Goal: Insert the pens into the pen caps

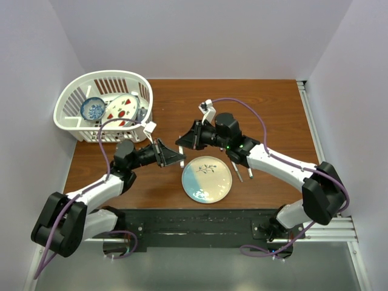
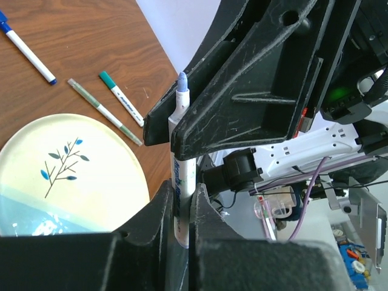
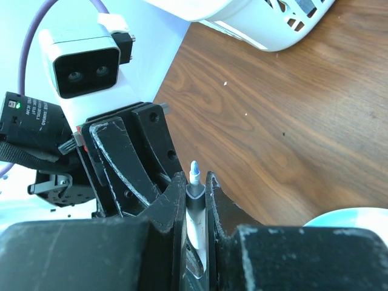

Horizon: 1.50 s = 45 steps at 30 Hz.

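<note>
My left gripper (image 2: pixel 182 203) is shut on a white pen (image 2: pixel 180 176) with blue print, whose pale blue tip points up and away. My right gripper (image 3: pixel 195 182) is closed on the same pen near that tip (image 3: pixel 194 168), and a dark collar sits around the pen between its jaws. The two grippers meet (image 1: pixel 180 148) above the table, just behind the plate. Three more pens lie on the wood: a blue-ended one (image 2: pixel 27 48), a thin grey one (image 2: pixel 103 111) and a green-ended one (image 2: pixel 121 98). I see no loose caps.
A round cream and blue plate (image 1: pixel 207 179) with a twig drawing lies in front of the grippers. A white basket (image 1: pixel 103 106) holding dishes stands at the back left. The loose pens (image 1: pixel 242 171) lie right of the plate, under my right arm.
</note>
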Each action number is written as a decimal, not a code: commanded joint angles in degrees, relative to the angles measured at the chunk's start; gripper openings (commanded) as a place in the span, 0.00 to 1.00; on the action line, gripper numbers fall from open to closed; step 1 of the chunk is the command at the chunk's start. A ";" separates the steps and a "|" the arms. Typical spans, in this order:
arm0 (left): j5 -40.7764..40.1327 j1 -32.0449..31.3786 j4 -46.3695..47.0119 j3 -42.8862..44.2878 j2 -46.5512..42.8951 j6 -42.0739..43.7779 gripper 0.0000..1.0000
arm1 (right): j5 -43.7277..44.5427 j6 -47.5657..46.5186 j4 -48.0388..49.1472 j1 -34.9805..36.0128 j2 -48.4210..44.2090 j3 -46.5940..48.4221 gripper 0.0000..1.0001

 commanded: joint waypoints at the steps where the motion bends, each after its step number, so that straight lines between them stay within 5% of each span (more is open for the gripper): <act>1: 2.85 -0.37 5.56 0.21 -0.12 -0.02 0.00 | 1.13 -0.39 1.48 0.11 -1.19 1.04 0.23; 5: 2.15 -0.19 4.43 0.82 -0.74 0.42 0.00 | 5.33 -4.07 -4.40 0.11 -4.52 1.74 0.45; 11: -2.07 3.40 -10.15 3.98 -5.21 6.83 0.00 | 18.43 -11.55 -16.53 -1.03 -9.36 2.80 0.48; 14: -4.44 7.44 -17.69 5.13 -8.56 11.31 0.00 | 17.32 -13.40 -18.38 -4.54 -9.11 2.89 0.48; 21: -1.47 13.34 -23.69 6.53 -11.38 17.20 0.00 | 17.66 -21.29 -22.15 -12.98 3.18 7.88 0.49; 31: -3.73 13.25 -48.19 15.15 -13.31 35.75 0.00 | 17.75 -31.50 -28.75 -14.04 26.74 28.27 0.49; 45: -6.03 13.34 -48.49 15.24 -17.61 36.63 0.00 | 14.76 -35.20 -31.04 -14.04 39.76 38.30 0.48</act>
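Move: Both hands start on the uncapped pen. From the right hand, the loose blue cap on the table lies about 21 cm ahead, 8 cm to the right and some 23 cm below. The capped blue pen lies about 16 cm ahead of that hand and 18 cm to its right, and the plate's centre is 4 cm back and 12 cm right, both also at table level. From the left hand, the cap is roughly 26 cm ahead, 7 cm right and 20 cm down. Open the right gripper to about half, letting go of the pen. Draw it off to the right, then sweep it forward and down, about 19 cm each way, to just short of the blue cap, tipping its fingers some 45 degrees towards the table. Keep the pen pinched in the left gripper and carry it about 8 cm left and a little forward, rolling its right-pointing fingers downward. ##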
